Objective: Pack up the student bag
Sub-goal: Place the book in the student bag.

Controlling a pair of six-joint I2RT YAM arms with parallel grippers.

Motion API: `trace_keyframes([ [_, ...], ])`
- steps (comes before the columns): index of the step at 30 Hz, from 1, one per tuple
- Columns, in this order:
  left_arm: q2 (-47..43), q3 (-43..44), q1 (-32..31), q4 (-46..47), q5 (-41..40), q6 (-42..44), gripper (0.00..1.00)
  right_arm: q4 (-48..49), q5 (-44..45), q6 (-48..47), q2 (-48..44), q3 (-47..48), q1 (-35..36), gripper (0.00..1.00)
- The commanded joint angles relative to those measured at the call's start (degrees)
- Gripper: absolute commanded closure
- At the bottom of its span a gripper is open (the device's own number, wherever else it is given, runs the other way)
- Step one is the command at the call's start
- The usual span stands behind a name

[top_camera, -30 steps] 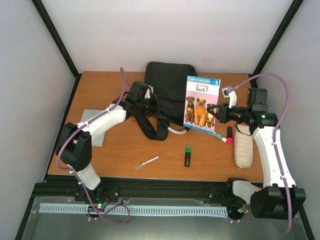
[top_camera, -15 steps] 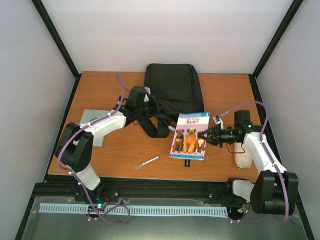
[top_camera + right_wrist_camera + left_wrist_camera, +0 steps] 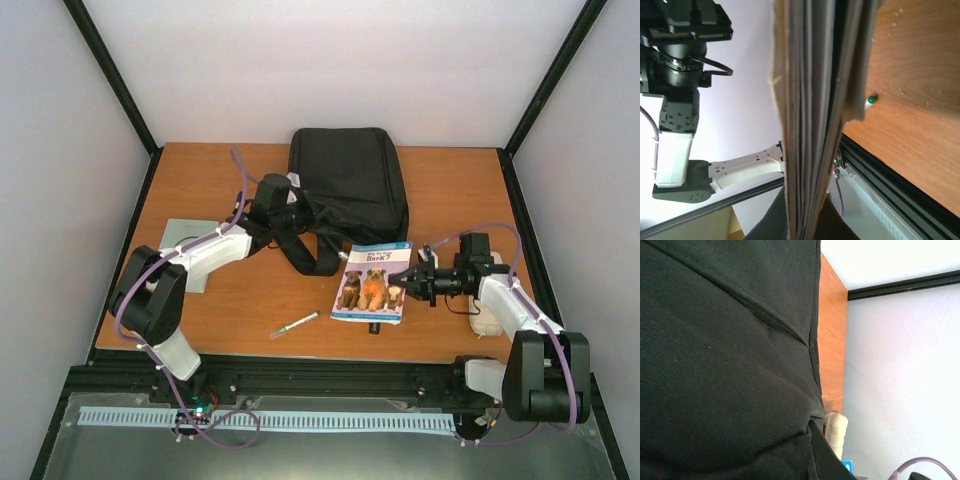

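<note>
The student bag (image 3: pixel 350 180), a large black backpack, lies at the back middle of the table, its straps trailing forward. My left gripper (image 3: pixel 291 216) is at the bag's near-left edge, shut on its black fabric. That fabric (image 3: pixel 725 365) covers the left and middle of the left wrist view, with a dark finger showing at the bottom. My right gripper (image 3: pixel 411 283) is shut on the right edge of a thin book with dogs on its cover (image 3: pixel 372 282), held low and nearly flat over the table's front. In the right wrist view the book's pages (image 3: pixel 810 100) stand edge-on between my dark fingers (image 3: pixel 772 222).
A silver pen (image 3: pixel 295 324) lies near the front edge. A dark marker (image 3: pixel 373 326) pokes out from under the book, its green cap (image 3: pixel 870 100) hidden. A cream pouch (image 3: pixel 486 320) sits by the right arm, and a grey pad (image 3: pixel 196 240) lies at the left.
My right arm has swung the book down from upright beside the bag to low over the front of the table, covering the marker. The left gripper has stayed on the bag.
</note>
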Motion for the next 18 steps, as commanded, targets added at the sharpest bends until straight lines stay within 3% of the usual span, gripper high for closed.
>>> trace_keyframes([
  [1, -4.0, 2.2, -0.3, 2.5, -0.1, 0.8, 0.99, 2.3, -3.8, -1.5, 2.6, 5.8, 0.4, 0.97],
  [13, -6.4, 2.4, -0.4, -0.6, 1.0, 2.6, 0.99, 5.6, -3.8, -3.5, 8.0, 9.9, 0.4, 0.97],
  [18, -6.8, 1.9, -0.3, -1.1, 1.3, 2.1, 0.99, 4.5, -1.1, -8.6, 16.4, 13.0, 0.4, 0.97],
])
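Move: The right hand holds the book by its right edge. The student bag's near end, where its mouth seems to be, lies about 13 cm ahead, 10 cm to the left and some 7 cm lower. From that hand the green-capped marker is roughly 10 cm back, 6 cm left, and the pencil case 5 cm back, 21 cm right, both some 13 cm below. For the left hand, shut on the bag's fabric, the near end is about 5 cm back, 11 cm right, 5 cm lower. Right hand carries the pinched book about 5 cm forward towards the bag's mouth; left lifts its held fabric slightly. ##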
